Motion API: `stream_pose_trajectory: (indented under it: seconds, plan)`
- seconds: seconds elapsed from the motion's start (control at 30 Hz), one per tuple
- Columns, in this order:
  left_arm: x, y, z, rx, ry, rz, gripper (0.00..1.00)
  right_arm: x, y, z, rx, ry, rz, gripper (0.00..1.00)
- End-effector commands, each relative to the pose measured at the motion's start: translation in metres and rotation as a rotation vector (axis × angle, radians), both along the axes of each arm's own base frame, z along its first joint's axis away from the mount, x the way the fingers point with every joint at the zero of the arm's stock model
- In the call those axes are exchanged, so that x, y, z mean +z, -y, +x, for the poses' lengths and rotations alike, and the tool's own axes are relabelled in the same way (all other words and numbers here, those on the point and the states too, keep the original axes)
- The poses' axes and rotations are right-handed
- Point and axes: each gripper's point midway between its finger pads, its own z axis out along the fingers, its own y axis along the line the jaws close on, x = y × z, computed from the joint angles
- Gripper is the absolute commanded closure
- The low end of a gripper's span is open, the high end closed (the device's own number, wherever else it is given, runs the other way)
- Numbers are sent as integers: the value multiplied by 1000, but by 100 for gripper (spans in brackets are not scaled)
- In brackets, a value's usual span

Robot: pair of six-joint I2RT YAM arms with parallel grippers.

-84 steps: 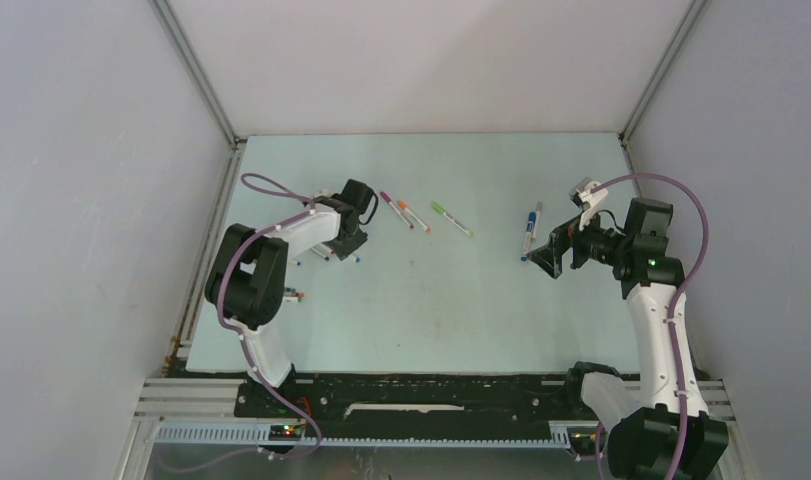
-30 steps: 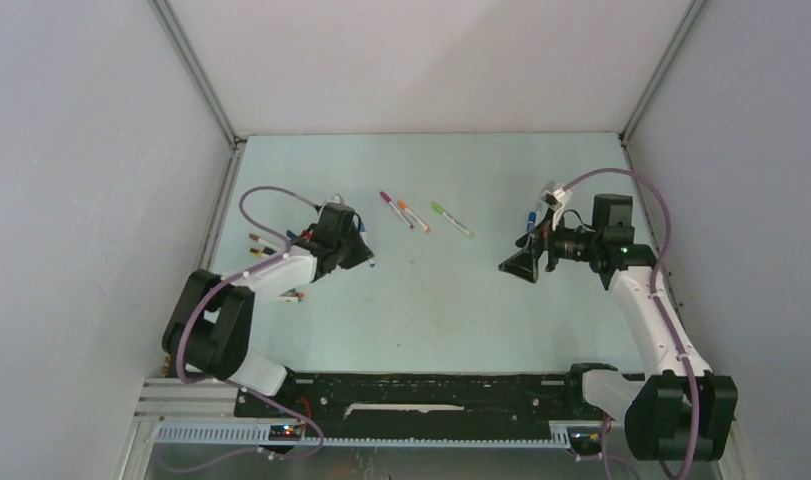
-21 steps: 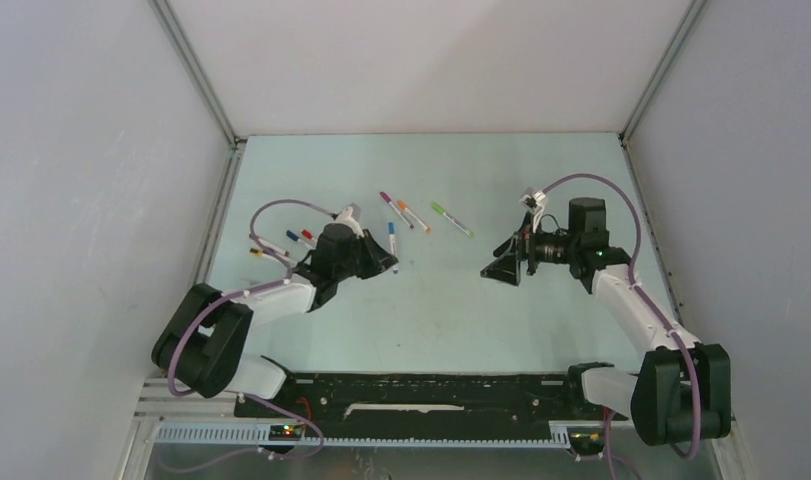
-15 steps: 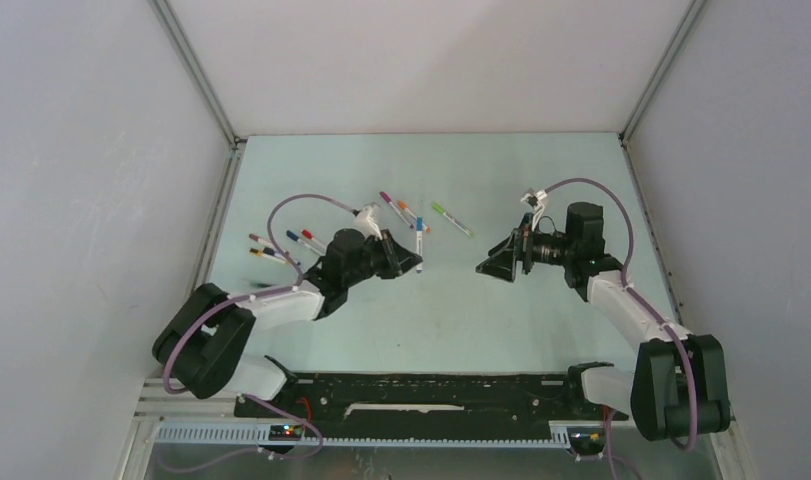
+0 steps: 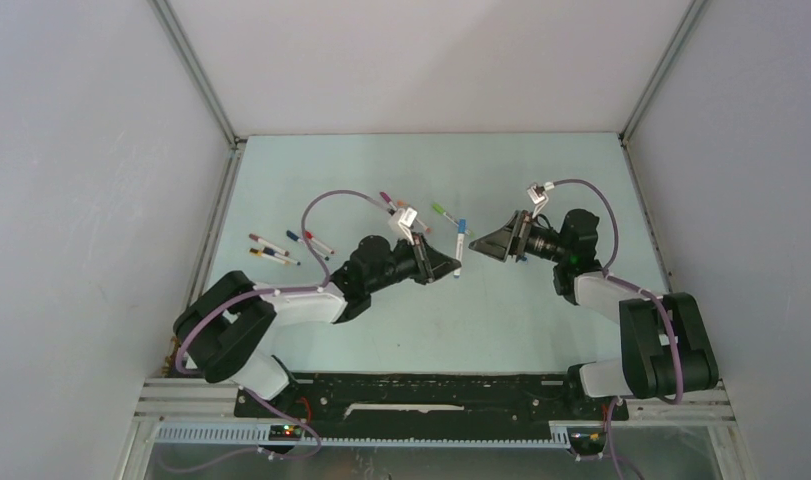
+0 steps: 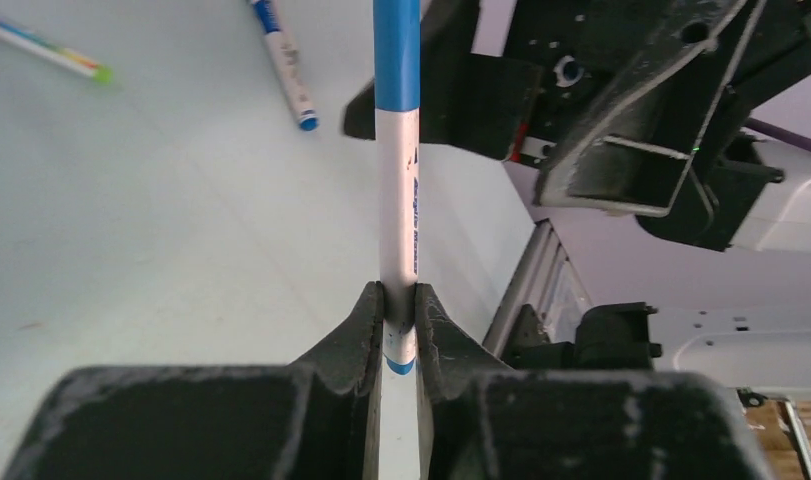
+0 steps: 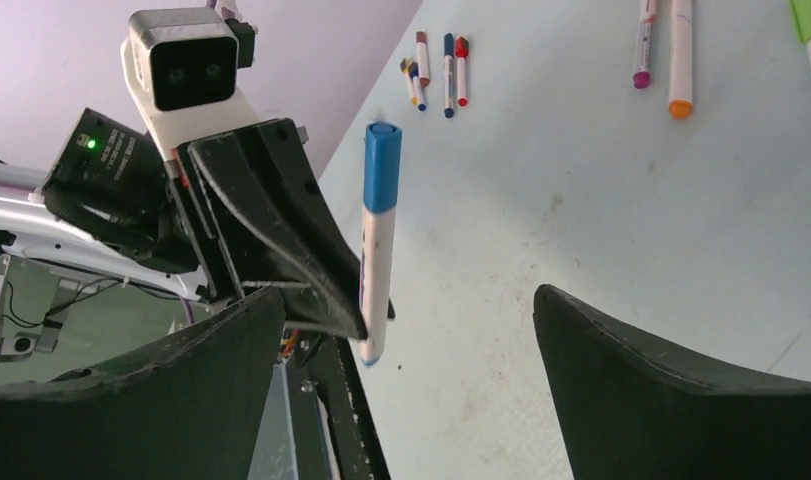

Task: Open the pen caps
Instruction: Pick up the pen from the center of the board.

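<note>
My left gripper (image 6: 399, 312) is shut on the near end of a white pen (image 6: 398, 200), holding it level above the table's middle (image 5: 460, 250). The pen's blue cap (image 6: 396, 50) is on its far end and also shows in the right wrist view (image 7: 382, 165). My right gripper (image 7: 409, 293) faces it with its jaws wide open, the pen just ahead of the gap and touching neither finger. Seen from above, the right gripper (image 5: 475, 245) sits just right of the pen, level with the cap (image 5: 461, 227).
More capped pens lie on the table (image 5: 541, 180): a green one (image 5: 441, 211), magenta (image 7: 643, 40) and orange (image 7: 679, 55) ones behind the left arm, a blue one (image 6: 284, 60) under the right arm, and several in a group at the left (image 5: 276, 248).
The left arm has carried the blue-capped pen from the left side to the middle. The right arm has swung left to meet it, jaws staying open.
</note>
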Motion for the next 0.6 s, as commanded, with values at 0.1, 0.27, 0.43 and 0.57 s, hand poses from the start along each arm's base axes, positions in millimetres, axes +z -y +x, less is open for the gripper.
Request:
stream_pose_trajectory:
  seconds: [0.1,0.27,0.43,0.57]
  plan:
    - [46,42,-4,-65,59,-143,100,11,-9,5,-6,42,21,11]
    - [44,50,-7,-76,48,-142,100,11,-12,4,19,21,21,32]
    - [42,49,-5,-62,43,-136,100,17,-22,-5,83,37,32,53]
    - [41,49,-4,-58,41,-133,100,19,-28,-10,113,44,35,68]
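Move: The left hand already holds the pen near its uncapped end, with the blue cap forward and up. The right gripper's open mouth lies about 6 cm to this hand's right, some 2 cm ahead and 3 cm higher. From the right hand, the pen's middle is about 6 cm left, level fore and aft, and 1 cm lower. On the table 16 cm below, a green pen lies 18 cm ahead and 6 cm left, a blue table pen 13 cm ahead and 13 cm right. Rightward, about 4 cm and slightly back, the left hand carries its pen between the open right fingers, then holds still with its grip kept. The right hand stays almost in place while its fingers close by more than half around the white body below the blue cap, then eases about 2 cm left and a little back. ##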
